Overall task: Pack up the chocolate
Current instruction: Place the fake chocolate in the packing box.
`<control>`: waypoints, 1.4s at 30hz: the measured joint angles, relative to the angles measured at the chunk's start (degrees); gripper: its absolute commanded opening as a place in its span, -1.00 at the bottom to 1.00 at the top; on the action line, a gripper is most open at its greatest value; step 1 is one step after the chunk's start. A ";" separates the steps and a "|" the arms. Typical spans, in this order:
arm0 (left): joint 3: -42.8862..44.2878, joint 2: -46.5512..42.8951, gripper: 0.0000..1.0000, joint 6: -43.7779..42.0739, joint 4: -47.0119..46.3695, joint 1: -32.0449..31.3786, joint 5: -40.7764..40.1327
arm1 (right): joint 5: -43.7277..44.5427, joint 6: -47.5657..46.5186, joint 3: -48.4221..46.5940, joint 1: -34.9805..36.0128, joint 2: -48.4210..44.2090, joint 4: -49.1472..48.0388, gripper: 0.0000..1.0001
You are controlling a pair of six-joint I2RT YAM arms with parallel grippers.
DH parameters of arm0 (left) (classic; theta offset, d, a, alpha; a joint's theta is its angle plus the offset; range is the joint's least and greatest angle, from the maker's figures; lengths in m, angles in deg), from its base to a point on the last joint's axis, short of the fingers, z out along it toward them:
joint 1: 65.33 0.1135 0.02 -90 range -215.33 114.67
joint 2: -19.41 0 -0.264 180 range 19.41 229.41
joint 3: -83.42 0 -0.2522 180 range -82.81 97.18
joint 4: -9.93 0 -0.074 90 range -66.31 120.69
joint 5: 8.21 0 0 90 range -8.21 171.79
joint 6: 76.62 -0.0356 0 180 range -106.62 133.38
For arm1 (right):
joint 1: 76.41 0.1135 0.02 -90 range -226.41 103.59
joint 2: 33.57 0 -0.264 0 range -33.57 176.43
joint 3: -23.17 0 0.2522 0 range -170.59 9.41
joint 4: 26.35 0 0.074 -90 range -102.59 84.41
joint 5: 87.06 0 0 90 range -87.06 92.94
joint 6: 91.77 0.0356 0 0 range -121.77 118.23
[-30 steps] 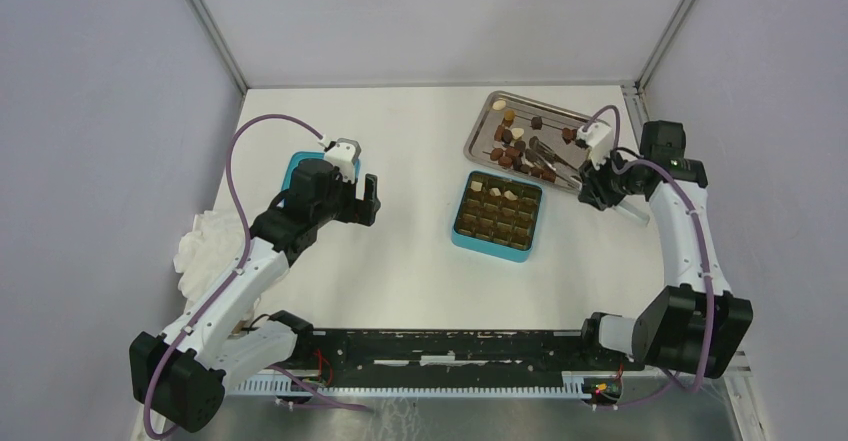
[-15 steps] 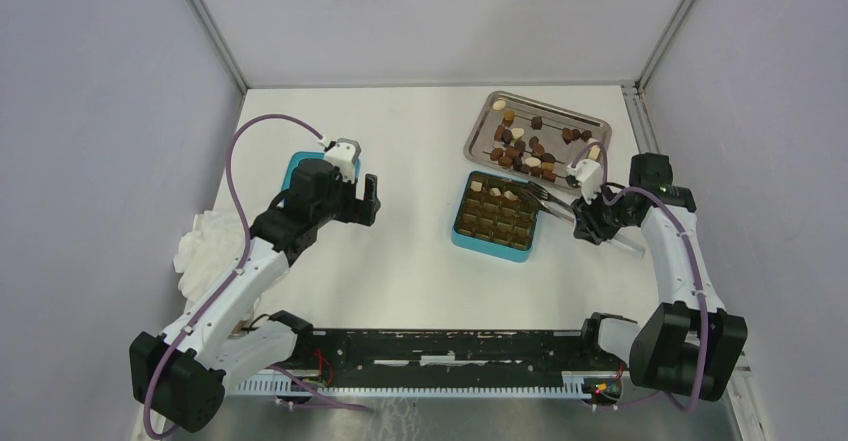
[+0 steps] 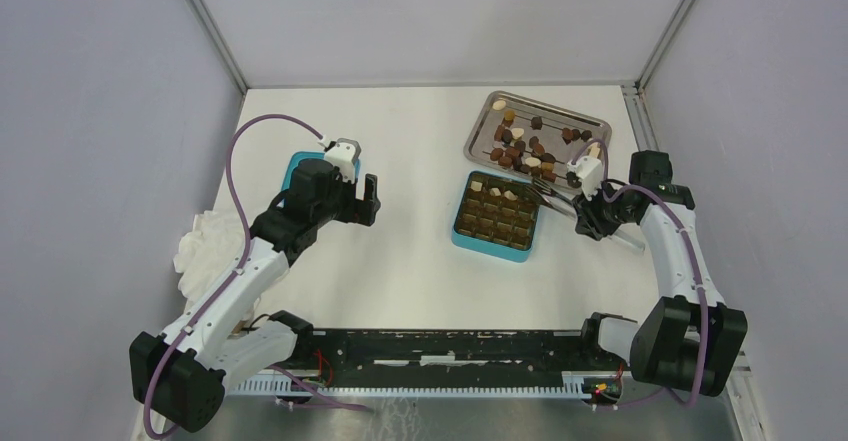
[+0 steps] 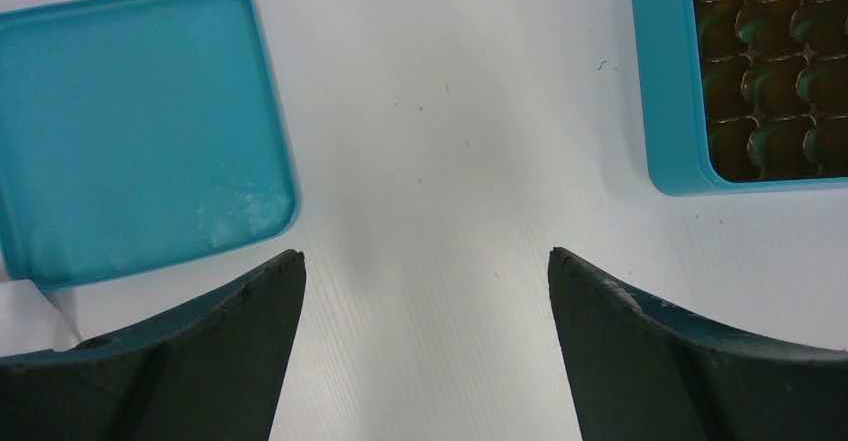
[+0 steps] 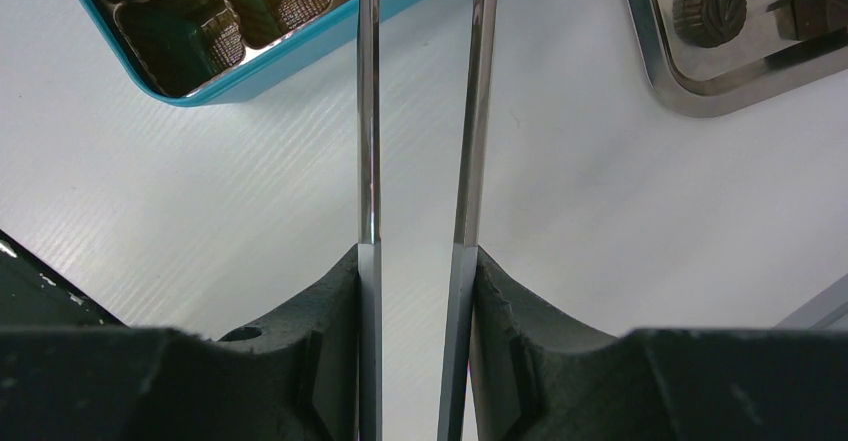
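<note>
Several chocolate bonbons (image 3: 520, 146), dark, light brown and cream, lie on the metal tray (image 3: 590, 121); a few sit in the top row of the teal box (image 3: 490, 249). My right gripper (image 3: 590, 216) is shut on the long metal tweezers (image 3: 550, 198). Their tips reach over the box's upper right corner, and whether they hold a bonbon I cannot tell. In the right wrist view the tweezers (image 5: 368, 111) run up between the box (image 5: 300, 56) and the tray (image 5: 650, 51), blades apart. My left gripper (image 3: 372, 199) hangs open and empty over bare table.
The teal lid (image 4: 130, 131) lies flat left of my left gripper (image 4: 425, 256), partly under the arm in the top view. A crumpled white cloth (image 3: 205, 241) sits at the table's left edge. The box's near corner (image 4: 665, 91) shows at the left wrist view's right edge.
My right arm swung the tweezers from over the tray down and left to the box's right side, then barely shifted. The left arm has not moved.
</note>
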 measured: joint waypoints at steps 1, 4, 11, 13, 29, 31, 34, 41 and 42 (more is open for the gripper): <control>0.00 0.00 0.91 0.00 0.00 0.00 0.00 | 0.04 0.00 0.00 0.00 0.00 -0.07 -0.20; 0.00 0.00 0.91 0.00 0.00 0.00 0.00 | 0.22 0.11 0.00 0.00 0.09 -0.35 -0.14; 0.00 0.00 0.91 0.02 0.00 0.00 0.00 | 1.05 0.44 0.00 0.00 0.26 -0.66 -0.06; 0.00 0.00 0.91 0.00 0.00 0.00 0.00 | 1.07 0.44 0.00 0.00 0.26 -0.63 -0.04; 0.00 0.00 0.91 0.02 0.00 0.00 0.00 | -1.77 2.36 -1.86 -0.02 0.87 -0.31 -0.10; 0.00 0.00 0.91 0.00 0.00 0.00 0.00 | -2.49 3.21 -2.99 -0.09 1.60 -0.57 -0.11; 0.00 0.00 0.91 0.00 0.00 0.00 0.00 | -3.19 4.70 -4.44 -0.48 2.75 -1.33 -0.11; 0.00 0.00 0.91 0.02 -0.07 0.00 0.76 | -2.54 8.33 -10.21 -1.57 9.35 -5.25 -0.12; 0.00 0.00 0.91 0.04 -0.07 0.00 1.49 | -1.99 8.63 -11.15 -1.64 10.60 -5.84 -0.12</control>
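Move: The right hand holds the tongs, their tips over the packing box's far right-hand cell, which lies about 10 cm to the hand's left, 5 cm ahead and 8 cm below it. The box's middle is some 15 cm left and level with the hand. The chocolate tray's middle stands about 15 cm ahead and 7 cm left. From the left hand, that cell is roughly 30 cm to the right, 3 cm ahead and 14 cm lower. The right hand stays almost still over the box's far right-hand corner while its fingers ease open slightly around the tongs, spreading the jaws a little to let go of the dark chocolate. Still holding the tongs, the hand then lifts about 3 cm and swings forward some 7 cm, speeding up and drifting slightly right with a small clockwise turn, so the tips leave the box and come out over the tray. ##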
